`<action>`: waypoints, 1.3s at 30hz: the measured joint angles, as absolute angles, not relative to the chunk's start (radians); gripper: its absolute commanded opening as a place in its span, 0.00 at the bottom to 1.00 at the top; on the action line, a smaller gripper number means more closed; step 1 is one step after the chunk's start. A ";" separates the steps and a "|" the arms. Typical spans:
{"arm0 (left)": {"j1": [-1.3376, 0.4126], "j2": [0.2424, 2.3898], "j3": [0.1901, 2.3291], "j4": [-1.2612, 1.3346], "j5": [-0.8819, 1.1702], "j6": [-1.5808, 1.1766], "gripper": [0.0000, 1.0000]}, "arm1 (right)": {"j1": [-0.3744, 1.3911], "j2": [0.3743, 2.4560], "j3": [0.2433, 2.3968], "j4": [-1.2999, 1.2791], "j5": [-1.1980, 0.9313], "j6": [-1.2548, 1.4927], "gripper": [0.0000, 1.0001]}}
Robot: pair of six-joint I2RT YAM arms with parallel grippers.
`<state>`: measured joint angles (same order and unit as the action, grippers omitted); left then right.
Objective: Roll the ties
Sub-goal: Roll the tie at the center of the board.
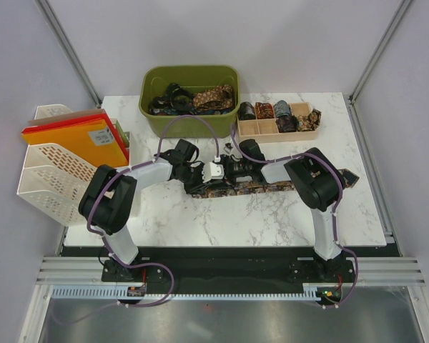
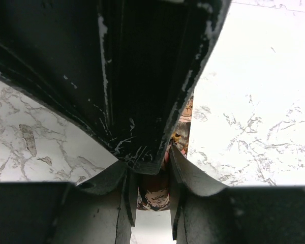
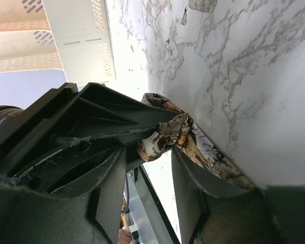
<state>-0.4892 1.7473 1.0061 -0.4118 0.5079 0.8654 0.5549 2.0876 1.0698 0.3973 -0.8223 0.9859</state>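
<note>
A dark tie with brown-gold paisley print lies across the middle of the marble table, its wide end at the right. My left gripper is at the tie's left end. In the left wrist view that gripper is shut on a bunched piece of the tie. My right gripper meets it from the right. In the right wrist view its jaws stand open with daylight between them, and a fold of the tie sits just past the fingertips, against the left gripper's finger.
A green bin with several loose ties stands at the back. A wooden tray with rolled ties is to its right. A white file rack with orange folders stands at the left edge.
</note>
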 measured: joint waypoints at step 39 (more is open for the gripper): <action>-0.416 1.622 0.958 -0.454 0.527 0.868 0.75 | 0.546 2.098 1.125 0.115 -0.760 0.765 0.00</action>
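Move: The tie's folded end sits squeezed between the left fingertips, right at the left hand point. From the right hand, whose open fingers reach in from the right, that end lies about 2 cm to the left, level in depth, and some 2 cm lower. The green bin stands roughly 24 cm ahead of the left hand and 4 cm to its left; the divided box is about 20 cm ahead of the right hand and 22 cm to its right. Shut the right fingers on the tie's folded end while the left still holds it. Then let go with the left, opening wide and backing off about 3 cm left and up, as the right keeps its pinch and sinks some 3 cm towards the board, drawing about 2 cm to the right and dipping its fingertips roughly 10 degrees. ##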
